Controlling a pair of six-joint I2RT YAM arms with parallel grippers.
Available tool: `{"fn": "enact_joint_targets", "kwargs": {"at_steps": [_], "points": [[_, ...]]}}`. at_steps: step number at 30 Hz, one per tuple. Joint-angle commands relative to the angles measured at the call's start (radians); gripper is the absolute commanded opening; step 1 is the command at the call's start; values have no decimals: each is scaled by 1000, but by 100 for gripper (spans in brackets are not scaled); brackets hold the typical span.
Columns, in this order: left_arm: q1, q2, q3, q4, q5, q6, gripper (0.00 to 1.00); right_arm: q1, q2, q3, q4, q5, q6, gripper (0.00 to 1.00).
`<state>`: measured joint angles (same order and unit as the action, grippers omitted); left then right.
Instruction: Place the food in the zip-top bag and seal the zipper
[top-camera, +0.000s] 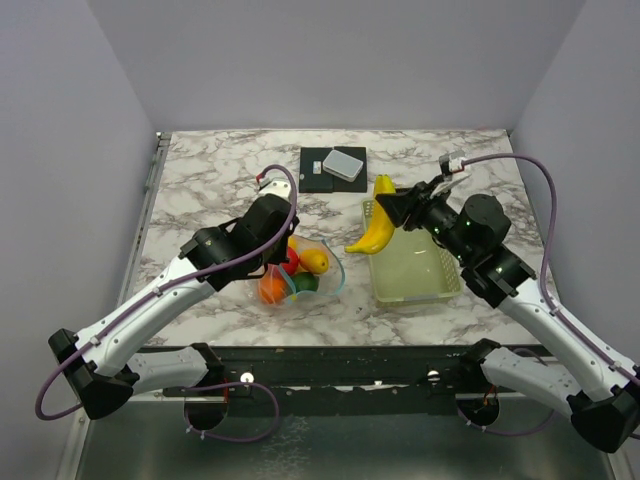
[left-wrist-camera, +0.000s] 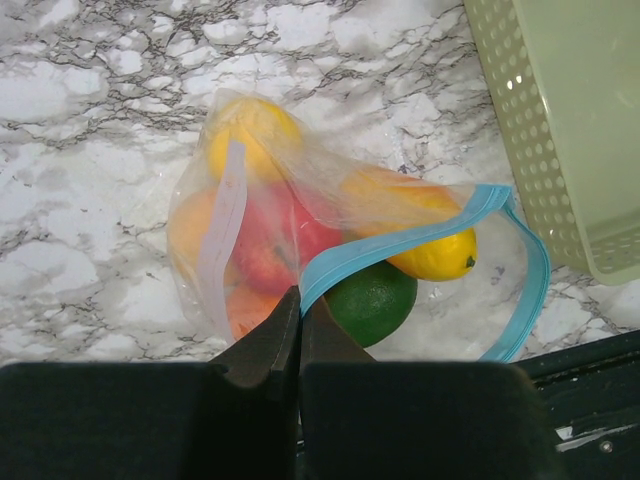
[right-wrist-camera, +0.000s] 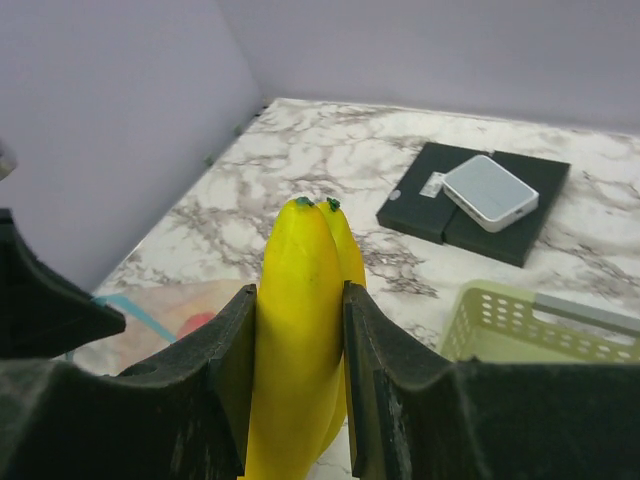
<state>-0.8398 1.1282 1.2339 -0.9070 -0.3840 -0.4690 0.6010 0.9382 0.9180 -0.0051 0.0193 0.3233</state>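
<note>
The zip-top bag (top-camera: 305, 270) lies on the marble with its mouth held open. Inside it are a lemon (left-wrist-camera: 435, 250), a dark green fruit (left-wrist-camera: 372, 300), a red apple (left-wrist-camera: 280, 245) and oranges (left-wrist-camera: 190, 225). My left gripper (left-wrist-camera: 298, 295) is shut on the light blue zipper (left-wrist-camera: 400, 240) at the left side of the mouth. My right gripper (right-wrist-camera: 297, 300) is shut on the yellow banana (right-wrist-camera: 300, 330). It holds the banana (top-camera: 375, 232) in the air over the left rim of the basket, right of the bag.
The pale yellow-green slotted basket (top-camera: 415, 265) stands right of the bag, with nothing visible in it. A black pad with a white box (top-camera: 335, 165) on it lies at the back middle. Grey walls close in the table on three sides.
</note>
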Motion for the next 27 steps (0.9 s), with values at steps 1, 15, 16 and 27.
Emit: {"fn": "enact_joint_targets", "kwargs": {"at_steps": [1, 15, 16, 27], "points": [[-1, -1, 38, 4, 33, 12, 0, 26, -33, -69, 224, -214, -96, 1], [-2, -5, 69, -8, 87, 22, 0, 70, -5, -192, 639, -553, -211, 1], [-2, -7, 73, -9, 96, 22, 0, 76, -3, -193, 652, -560, -212, 1], [-1, 0, 105, 9, 211, 6, 0, 154, 25, -221, 721, -639, -339, 1]]}}
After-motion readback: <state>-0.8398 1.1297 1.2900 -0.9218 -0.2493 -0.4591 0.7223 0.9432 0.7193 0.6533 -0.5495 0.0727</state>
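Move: Back and to the left of the right hand, which already holds the bananas, the zip-top bag's open mouth lies about 15 cm left, 9 cm back and some 15 cm below. The mango inside is about 17 cm left and 3 cm back of that hand, the avocado 19 cm left and 9 cm back, both roughly 20 cm down; the basket's middle is 9 cm right, 1 cm back and 20 cm below. From the left hand, the mouth's middle is about 10 cm right, 3 cm back and 5 cm lower. Swinging back and left by about 13 cm and rising some 5 cm, the right hand carries the bananas towards the bag mouth, keeping its grip while its fingers turn counter-clockwise from ahead-left to nearly straight left and tip slightly up. The left hand keeps the bag's zipper edge pinched and eases some 3 cm right, up and slightly back. ##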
